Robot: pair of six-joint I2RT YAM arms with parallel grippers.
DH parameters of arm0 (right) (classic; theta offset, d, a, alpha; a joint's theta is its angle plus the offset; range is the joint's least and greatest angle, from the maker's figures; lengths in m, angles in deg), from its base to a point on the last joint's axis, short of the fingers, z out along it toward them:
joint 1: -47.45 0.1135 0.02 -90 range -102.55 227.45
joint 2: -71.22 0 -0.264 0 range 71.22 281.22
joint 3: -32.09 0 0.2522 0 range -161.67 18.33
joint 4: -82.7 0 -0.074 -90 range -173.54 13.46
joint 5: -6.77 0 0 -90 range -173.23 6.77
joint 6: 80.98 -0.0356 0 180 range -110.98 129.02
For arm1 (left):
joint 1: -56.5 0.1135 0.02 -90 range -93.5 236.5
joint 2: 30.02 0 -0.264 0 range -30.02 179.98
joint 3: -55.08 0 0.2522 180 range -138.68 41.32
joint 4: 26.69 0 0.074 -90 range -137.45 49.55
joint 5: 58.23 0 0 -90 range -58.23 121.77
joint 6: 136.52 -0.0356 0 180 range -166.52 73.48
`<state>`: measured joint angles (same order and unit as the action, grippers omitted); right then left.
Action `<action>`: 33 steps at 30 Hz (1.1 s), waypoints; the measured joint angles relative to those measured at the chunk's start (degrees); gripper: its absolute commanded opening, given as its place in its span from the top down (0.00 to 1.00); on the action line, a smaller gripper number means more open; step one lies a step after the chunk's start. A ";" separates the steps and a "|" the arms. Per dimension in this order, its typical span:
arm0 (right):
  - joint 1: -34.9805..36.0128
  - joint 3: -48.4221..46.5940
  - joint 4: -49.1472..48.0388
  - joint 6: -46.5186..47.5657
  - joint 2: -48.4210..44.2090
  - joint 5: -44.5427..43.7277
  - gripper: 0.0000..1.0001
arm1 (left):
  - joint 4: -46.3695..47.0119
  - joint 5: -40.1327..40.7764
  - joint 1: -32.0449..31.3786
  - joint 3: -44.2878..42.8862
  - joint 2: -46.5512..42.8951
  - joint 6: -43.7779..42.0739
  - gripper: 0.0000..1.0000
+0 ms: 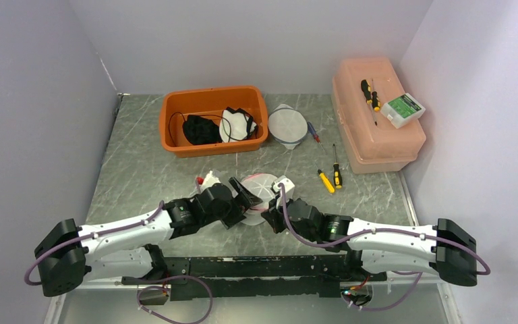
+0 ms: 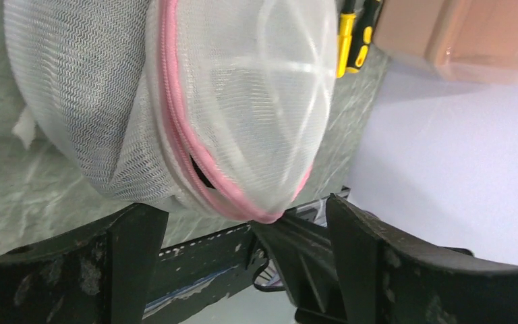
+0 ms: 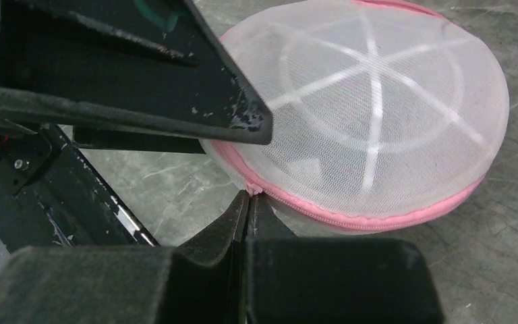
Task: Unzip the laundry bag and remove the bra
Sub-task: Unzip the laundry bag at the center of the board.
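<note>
The laundry bag [image 1: 262, 185] is a round white mesh pouch with a pink zipper [image 2: 195, 152], lying on the table between both arms. My left gripper [image 2: 243, 236] is open, its fingers [image 2: 135, 260] straddling the bag's near edge without touching it. A short stretch of the zipper gapes, with something dark [image 2: 201, 177] behind it. The bra is hidden inside the bag. My right gripper [image 3: 249, 196] is shut on a small pink tab at the zipper's end, and one left finger [image 3: 175, 81] hangs over the bag [image 3: 371, 115].
An orange bin [image 1: 175, 111] with black and white garments stands at the back. Beside it stands a round lidded container [image 1: 288, 125]. Two screwdrivers [image 1: 330, 177] lie right of the bag. At the right sits a pink box [image 1: 378, 138] with two screwdrivers and a small carton [image 1: 403, 109] on it.
</note>
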<state>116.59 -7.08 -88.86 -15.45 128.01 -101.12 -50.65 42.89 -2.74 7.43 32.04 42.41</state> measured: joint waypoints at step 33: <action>-7.43 2.73 10.05 -7.45 -8.48 -6.69 1.00 | 6.51 -3.13 6.73 2.75 -0.28 -2.89 0.97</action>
<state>109.16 -4.35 -78.80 -22.91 119.53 -107.80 -44.13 39.76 3.99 10.19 31.76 39.52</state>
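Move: The left gripper hangs open over the bag's near side: the pink zipper seam it will shut on lies about 2 cm ahead, 1 cm right, at its own height. The zipper pull, already in the right fingers, is some 4 cm right and 1 cm back of the left hand, the lid's middle about 6 cm ahead and 4 cm right. From the right hand, the seam's right side lies roughly 6 cm ahead and 7 cm right, the lid's middle 7 cm straight ahead. Bring the left gripper about 2 cm forward and shut it on the pink seam just beside the zipper pull while the right hand holds the pull still. Then, keeping both pinches, draw the pull to the right and forward with the right hand, about 7 cm and speeding up, swinging that wrist some 15 degrees clockwise, as the left hand eases slightly left and forward. ##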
